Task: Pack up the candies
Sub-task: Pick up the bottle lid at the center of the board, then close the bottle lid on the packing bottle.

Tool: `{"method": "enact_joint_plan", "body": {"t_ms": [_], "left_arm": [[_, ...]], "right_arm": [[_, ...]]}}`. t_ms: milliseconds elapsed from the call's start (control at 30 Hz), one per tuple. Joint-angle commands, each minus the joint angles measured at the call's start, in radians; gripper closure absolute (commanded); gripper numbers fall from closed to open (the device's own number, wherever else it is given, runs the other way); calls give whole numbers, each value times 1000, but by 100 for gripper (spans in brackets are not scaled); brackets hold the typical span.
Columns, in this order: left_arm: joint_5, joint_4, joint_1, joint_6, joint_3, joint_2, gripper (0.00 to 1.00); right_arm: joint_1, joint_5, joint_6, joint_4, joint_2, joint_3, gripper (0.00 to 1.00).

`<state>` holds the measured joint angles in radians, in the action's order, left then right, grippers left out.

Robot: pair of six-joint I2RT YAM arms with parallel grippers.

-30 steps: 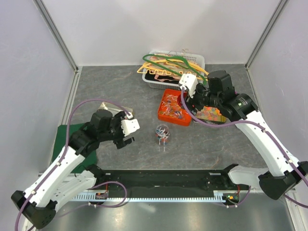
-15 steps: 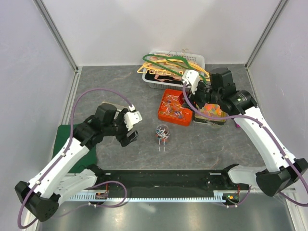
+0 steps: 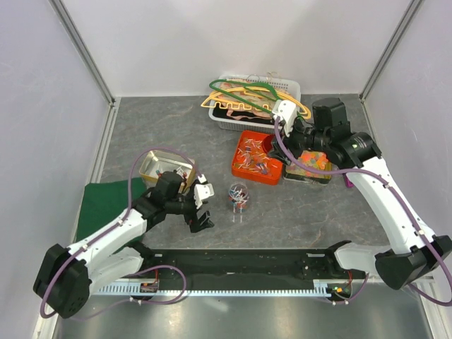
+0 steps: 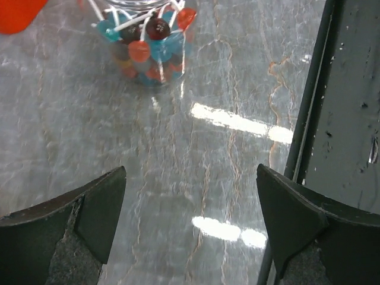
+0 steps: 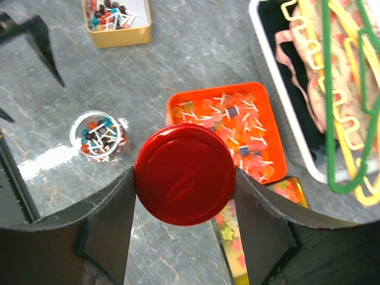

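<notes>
The candies are small red, blue and dark balls on white sticks. Some fill an open glass jar [image 3: 238,195] [image 4: 148,47] [image 5: 98,136], and more lie in an orange tray [image 3: 256,158] [image 5: 228,127] and a gold tin [image 3: 162,168] [image 5: 116,21]. My left gripper [image 3: 203,207] [image 4: 190,219] is open just left of the jar, low over the table, with nothing between its fingers. My right gripper [image 3: 282,127] [image 5: 185,178] hangs above the orange tray, shut on a round red lid [image 5: 185,174].
A white basket [image 3: 224,120] [image 5: 261,65] of plastic coat hangers stands at the back. A tin of star sweets [image 3: 308,164] [image 5: 279,196] lies right of the orange tray. A green cloth [image 3: 95,205] lies at the left. A black rail [image 3: 240,265] [image 4: 350,119] runs along the near edge.
My left arm has swung nearer and to the right toward the jar, uncovering the gold tin. My right gripper has drifted slightly back and right with the lid.
</notes>
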<state>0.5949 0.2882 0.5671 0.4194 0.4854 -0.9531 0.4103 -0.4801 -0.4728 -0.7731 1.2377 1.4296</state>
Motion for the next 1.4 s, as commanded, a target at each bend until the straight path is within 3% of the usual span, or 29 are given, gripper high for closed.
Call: {"method": "enact_joint_plan", "body": {"t_ms": [0, 400, 1067, 1367], "left_arm": [[121, -284, -4, 42, -31, -24, 2], [275, -455, -9, 1, 153, -407, 1], [304, -1015, 24, -157, 13, -647, 2], [266, -1227, 42, -205, -62, -690, 10]], "right_arm": [[-2, -69, 20, 21, 54, 22, 94], [31, -42, -18, 52, 45, -41, 94], [87, -18, -40, 104, 59, -129, 94], [163, 11, -50, 124, 91, -169, 94]]}}
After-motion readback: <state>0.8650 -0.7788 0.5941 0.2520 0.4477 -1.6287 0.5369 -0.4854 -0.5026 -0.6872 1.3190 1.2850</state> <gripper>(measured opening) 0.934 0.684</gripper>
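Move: The jar of lollipops stands about 13 cm to the right of the open left hand and 6 cm ahead, its middle some 4 cm lower. From the right hand, which already holds the red bottle lid, the jar is about 11 cm left, 7 cm back and 25 cm down. The orange tray lies some 6 cm ahead and 4 cm left of the right hand; the gummy tin, 3 cm ahead and 14 cm right of it; both about 27 cm down. Rightward and forward, then sinking, the left hand goes about 10 cm to the jar, its fingers staying wide; they swing up some 20 degrees towards level and slightly clockwise, ending either side of the jar's near part, touch not discernible. The right hand lowers the lid about 7 cm in two stages, drifting left and slightly back towards the jar, keeping its grip. ##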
